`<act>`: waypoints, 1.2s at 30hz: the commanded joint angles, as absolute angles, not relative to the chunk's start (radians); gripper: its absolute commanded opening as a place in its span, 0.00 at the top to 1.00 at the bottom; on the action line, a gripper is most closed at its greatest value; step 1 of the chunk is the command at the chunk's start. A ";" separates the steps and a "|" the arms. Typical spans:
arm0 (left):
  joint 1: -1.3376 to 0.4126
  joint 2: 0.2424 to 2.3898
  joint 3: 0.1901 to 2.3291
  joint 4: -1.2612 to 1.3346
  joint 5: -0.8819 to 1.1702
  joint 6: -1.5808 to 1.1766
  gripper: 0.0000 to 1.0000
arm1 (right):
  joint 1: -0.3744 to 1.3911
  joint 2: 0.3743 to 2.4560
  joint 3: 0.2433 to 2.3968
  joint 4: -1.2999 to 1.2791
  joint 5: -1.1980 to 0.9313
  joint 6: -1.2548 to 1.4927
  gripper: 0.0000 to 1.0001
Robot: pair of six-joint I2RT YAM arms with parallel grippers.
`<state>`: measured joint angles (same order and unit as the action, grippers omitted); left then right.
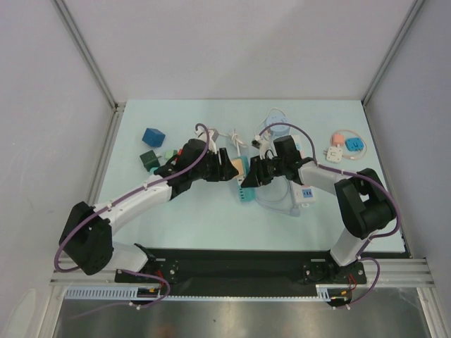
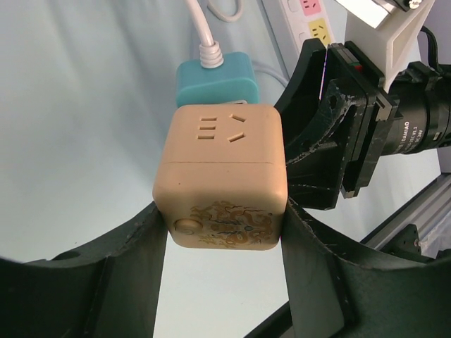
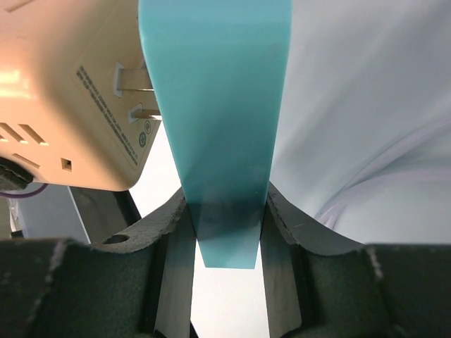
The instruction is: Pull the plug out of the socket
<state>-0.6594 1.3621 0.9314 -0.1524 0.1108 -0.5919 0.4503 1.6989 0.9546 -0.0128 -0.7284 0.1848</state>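
Observation:
A beige cube plug (image 2: 222,176) with a gold dragon print is clamped between the fingers of my left gripper (image 2: 225,236), which is shut on its two sides. It is plugged into a teal socket (image 2: 215,79) with a white cable (image 2: 204,28). My right gripper (image 3: 225,211) is shut on the flat teal socket (image 3: 218,105). In the right wrist view two metal prongs (image 3: 134,95) show in a small gap between plug and socket (image 3: 63,91). From above, both grippers (image 1: 227,169) (image 1: 252,176) meet at mid-table.
A blue cube (image 1: 153,135) and a dark green cube (image 1: 149,160) lie at the back left. A white adapter (image 1: 306,193) sits beside the right arm, with orange and blue pieces (image 1: 349,146) at the far right. A white power strip (image 2: 310,17) lies beyond the socket.

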 commanded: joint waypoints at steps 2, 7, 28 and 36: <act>-0.686 1.330 0.968 -0.357 0.192 -0.446 1.00 | 0.344 1.701 0.969 -0.018 -0.546 0.233 1.00; -0.686 1.287 0.933 -0.364 0.178 -0.434 1.00 | 0.339 1.706 0.968 -0.015 -0.542 0.235 1.00; -0.471 0.988 0.732 -0.399 0.009 -0.456 1.00 | 0.365 1.764 0.973 0.038 -0.851 0.222 0.99; -0.359 0.839 0.706 -0.417 -0.089 -0.502 1.00 | 0.425 1.853 1.019 -0.026 -0.865 0.212 0.93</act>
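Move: My left fingers already hold the orange plug, its prongs partly bared but still at the teal power strip. The strip's middle is about 3 cm right of my left hand, 2 cm back and 4 cm below. The red block lies 16 cm left and 6 cm ahead, the triangular teal socket 23 cm left and 1 cm ahead, both some 9 cm lower. My right hand grips the strip, whose middle is 1 cm left and level; the white power strip sits 16 cm right, 4 cm ahead, 4 cm down. I strain briefly against the strip, then my left hand springs back about 5 cm and slightly down with the plug and swings some 15 cm left towards the red block, turning counter-clockwise. My right hand, still gripping the strip, recoils about 8 cm forward-right, then returns, ending 3 cm lower and rolled slightly. Both grips hold. ##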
